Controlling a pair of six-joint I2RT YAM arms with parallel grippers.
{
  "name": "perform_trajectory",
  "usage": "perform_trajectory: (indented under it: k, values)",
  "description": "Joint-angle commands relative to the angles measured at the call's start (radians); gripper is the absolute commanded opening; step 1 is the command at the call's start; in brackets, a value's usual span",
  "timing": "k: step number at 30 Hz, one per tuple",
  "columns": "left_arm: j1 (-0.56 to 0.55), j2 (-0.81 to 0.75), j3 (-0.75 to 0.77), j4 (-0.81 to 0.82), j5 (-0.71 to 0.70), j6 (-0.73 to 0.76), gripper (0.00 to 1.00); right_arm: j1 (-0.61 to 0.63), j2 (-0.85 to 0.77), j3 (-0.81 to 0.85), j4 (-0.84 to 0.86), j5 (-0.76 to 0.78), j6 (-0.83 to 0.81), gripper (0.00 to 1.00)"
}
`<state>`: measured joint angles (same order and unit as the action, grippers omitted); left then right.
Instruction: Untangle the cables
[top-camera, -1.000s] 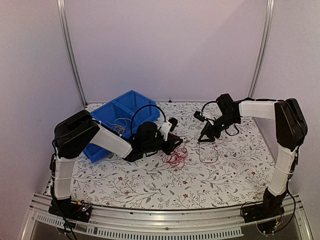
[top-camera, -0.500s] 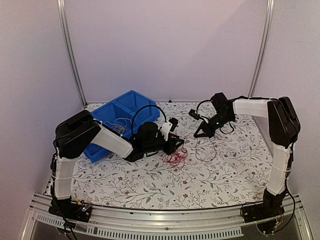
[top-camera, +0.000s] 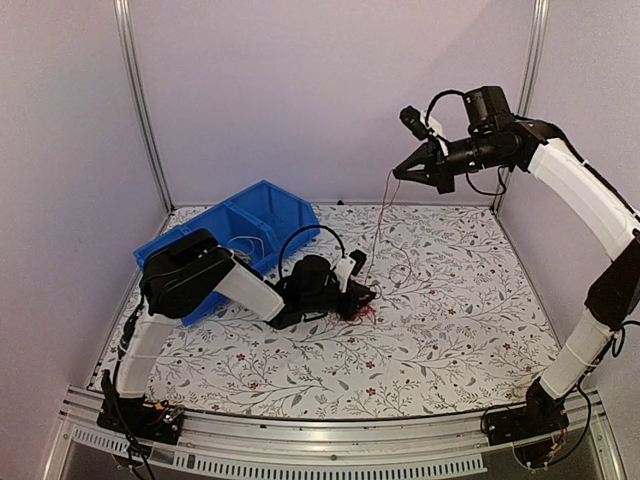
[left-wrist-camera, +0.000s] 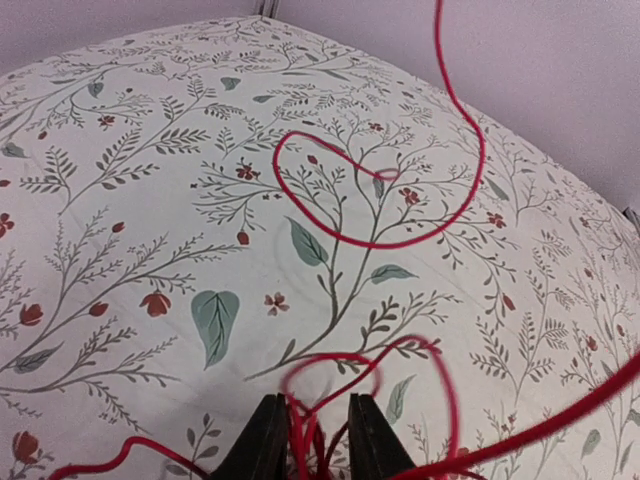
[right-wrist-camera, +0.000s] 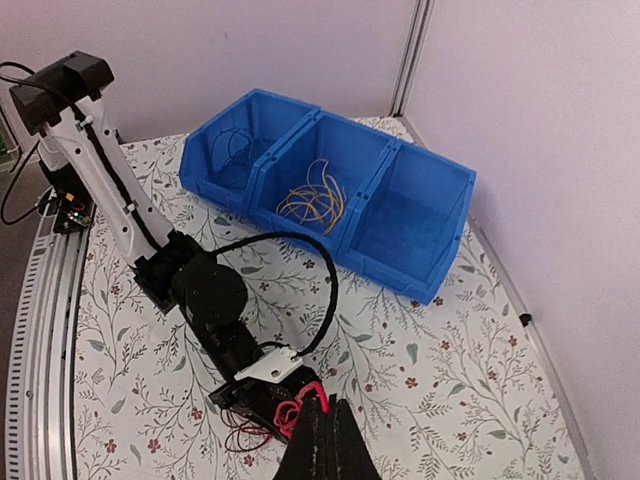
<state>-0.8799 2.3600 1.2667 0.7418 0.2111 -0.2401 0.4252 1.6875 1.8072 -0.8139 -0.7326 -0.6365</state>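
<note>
A red cable bundle (top-camera: 361, 312) lies on the flowered table near its middle. My left gripper (top-camera: 366, 297) rests low on the table and is shut on several red strands (left-wrist-camera: 299, 452), which show between its fingers (left-wrist-camera: 266, 445). One red strand (top-camera: 383, 215) runs steeply up from there to my right gripper (top-camera: 398, 173), which is held high above the table. It is shut on that strand (right-wrist-camera: 287, 416); its fingers (right-wrist-camera: 312, 440) are pressed together. Orange-yellow cables (right-wrist-camera: 312, 200) lie in the blue bin's middle compartment and dark ones (right-wrist-camera: 235, 150) in its end compartment.
The blue three-compartment bin (top-camera: 250, 213) stands at the back left of the table, just behind the left arm. Metal frame posts (top-camera: 140, 100) rise at both back corners. A thin faint wire loop (top-camera: 400, 272) lies right of the red strand.
My right gripper has risen from near the table to high at the back right, drawing a red strand up taut. The left gripper stays low on the bundle, which has shrunk.
</note>
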Motion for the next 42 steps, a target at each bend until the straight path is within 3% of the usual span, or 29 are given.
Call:
perform_trajectory:
  k: [1, 11, 15, 28, 36, 42]
  values:
    - [-0.004, 0.0, -0.021, 0.018, 0.023, -0.018, 0.19, 0.001, -0.101, 0.122, 0.037, 0.044, -0.015, 0.0]
    - [-0.005, -0.007, -0.078, 0.04, 0.019, -0.052, 0.2, -0.023, -0.078, 0.481, 0.106, 0.141, 0.007, 0.0]
    - [-0.005, -0.037, -0.1, 0.051, 0.018, -0.059, 0.25, -0.03, -0.057, 0.51, 0.121, 0.171, 0.005, 0.0]
    - [-0.012, -0.392, -0.314, 0.261, 0.0, -0.182, 0.52, -0.031, -0.052, 0.308, 0.199, 0.198, 0.047, 0.0]
    - [-0.011, -0.672, -0.36, 0.096, -0.104, -0.058, 0.54, -0.03, -0.137, 0.048, 0.263, 0.154, 0.011, 0.0]
    - [-0.01, -0.733, -0.162, -0.237, -0.151, 0.092, 0.55, -0.028, -0.141, -0.032, 0.24, 0.09, 0.013, 0.0]
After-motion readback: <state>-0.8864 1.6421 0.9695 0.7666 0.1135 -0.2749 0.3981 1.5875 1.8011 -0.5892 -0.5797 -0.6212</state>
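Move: The red cable tangle lies right at the left hand's slightly parted fingers, its middle about 3 cm back, 1 cm left and 2 cm below. The blue bin is some 30 cm left of that hand and 12 cm farther out. From the right hand, which already grips a strand high up, the tangle lies about 33 cm below, 4 cm left and 3 cm back. Left fingers open, rising about 27 cm off the tangle; right keeps its strand, lifting 25 cm, then sinking 18. ##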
